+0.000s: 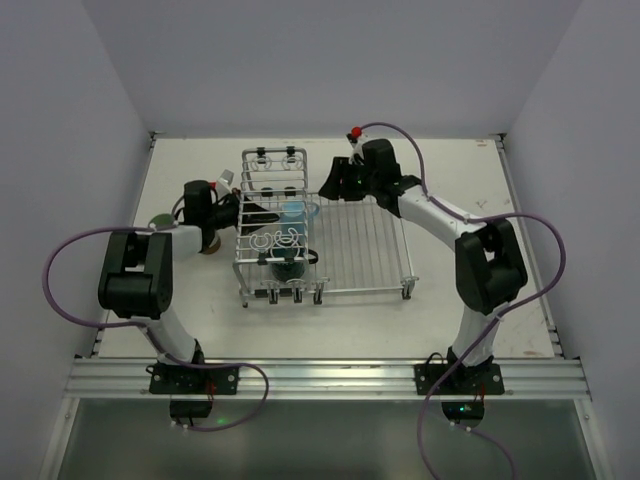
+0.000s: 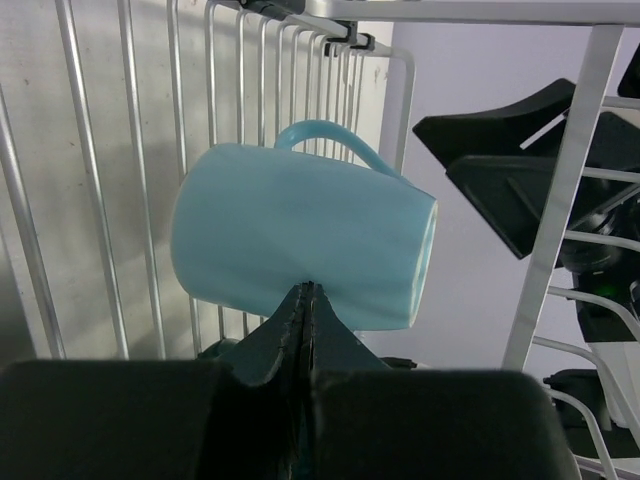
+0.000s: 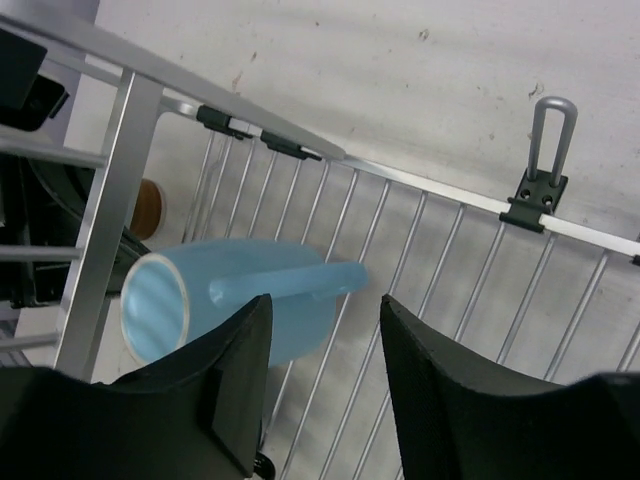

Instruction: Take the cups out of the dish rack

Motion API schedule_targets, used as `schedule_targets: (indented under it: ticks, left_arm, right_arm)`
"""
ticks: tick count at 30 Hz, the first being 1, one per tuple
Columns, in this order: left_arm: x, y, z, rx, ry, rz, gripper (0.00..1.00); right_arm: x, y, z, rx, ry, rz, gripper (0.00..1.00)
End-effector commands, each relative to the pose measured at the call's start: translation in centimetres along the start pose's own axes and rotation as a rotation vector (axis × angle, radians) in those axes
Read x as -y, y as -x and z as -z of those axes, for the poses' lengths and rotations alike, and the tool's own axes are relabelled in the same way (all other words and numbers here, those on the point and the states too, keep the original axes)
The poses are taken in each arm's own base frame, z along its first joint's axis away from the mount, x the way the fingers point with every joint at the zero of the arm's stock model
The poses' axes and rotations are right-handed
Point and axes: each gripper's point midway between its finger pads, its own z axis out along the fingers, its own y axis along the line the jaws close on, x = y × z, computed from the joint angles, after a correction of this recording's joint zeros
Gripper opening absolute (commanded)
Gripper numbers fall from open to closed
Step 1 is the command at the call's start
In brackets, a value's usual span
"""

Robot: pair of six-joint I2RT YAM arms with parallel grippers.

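Note:
The light-blue mug (image 1: 296,210) stands upright on the flat grid of the dish rack (image 1: 360,250), under the raised section. My left gripper (image 1: 268,213) reaches in from the left, shut and empty. In the left wrist view its tips (image 2: 305,292) meet right at the mug's (image 2: 300,245) side. My right gripper (image 1: 325,190) hovers open to the right of the mug. In the right wrist view the mug's handle (image 3: 290,281) points into the gap between its fingers (image 3: 325,310). A dark teal cup (image 1: 288,266) sits under the raised section.
A pale green cup (image 1: 158,222) and a brown cup (image 1: 210,245) stand on the table left of the rack, by the left arm. The brown cup (image 3: 148,208) shows through the rack wires. White walls close in the table on three sides.

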Motion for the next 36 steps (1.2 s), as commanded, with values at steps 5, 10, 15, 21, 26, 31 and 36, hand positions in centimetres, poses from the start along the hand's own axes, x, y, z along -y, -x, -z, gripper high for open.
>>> schedule_targets:
  ticks: [5, 10, 15, 21, 26, 31, 36]
  left_arm:
    - [1.5, 0.9, -0.8, 0.008, -0.034, -0.039, 0.00]
    - [1.5, 1.2, -1.0, 0.009, -0.033, -0.036, 0.00]
    - [1.5, 1.2, -1.1, 0.008, -0.031, -0.034, 0.00]
    - [1.1, 0.9, -1.0, 0.004, -0.023, -0.033, 0.00]
    - [1.0, 0.8, -1.2, 0.000, -0.023, -0.029, 0.00]
    - [1.4, 1.0, -1.4, -0.001, -0.028, -0.033, 0.00]
    - [1.5, 1.0, -1.5, -0.002, -0.030, -0.035, 0.00]
  right_arm:
    - [-0.6, 1.7, -1.4, 0.016, 0.039, -0.006, 0.09]
    - [-0.5, 1.8, -2.4, -0.002, 0.048, -0.002, 0.00]
    - [-0.6, 2.2, -3.3, -0.002, 0.068, 0.020, 0.00]
    - [-1.3, 2.8, -4.2, -0.029, 0.104, 0.028, 0.00]
    - [-1.4, 2.2, -5.0, -0.054, 0.128, 0.016, 0.00]
    - [-1.5, 1.4, -5.1, -0.082, 0.159, 0.016, 0.00]
    - [-2.0, 0.7, -5.0, -0.118, 0.187, 0.024, 0.00]
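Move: The light-blue cup stands in the rack between my hands. From my left hand, it is about 3 cm to the right, 2 cm farther out and a little lower. From my open right hand, it is some 6 cm left, 3 cm nearer my base and 6 cm down. The dark mug stands about 13 cm nearer my base than the blue cup, almost in line with it; the brown cup is 15 cm left of my left hand and 5 cm back. I shut my right fingers on nothing and bring that hand about 5 cm left, forward and down towards the blue cup's far right side. It rises a little midway, then sinks and eases back while turning some 10 degrees, mostly counter-clockwise. My left hand, still shut, creeps about 1 cm forward and otherwise waits at the cup's left side. ##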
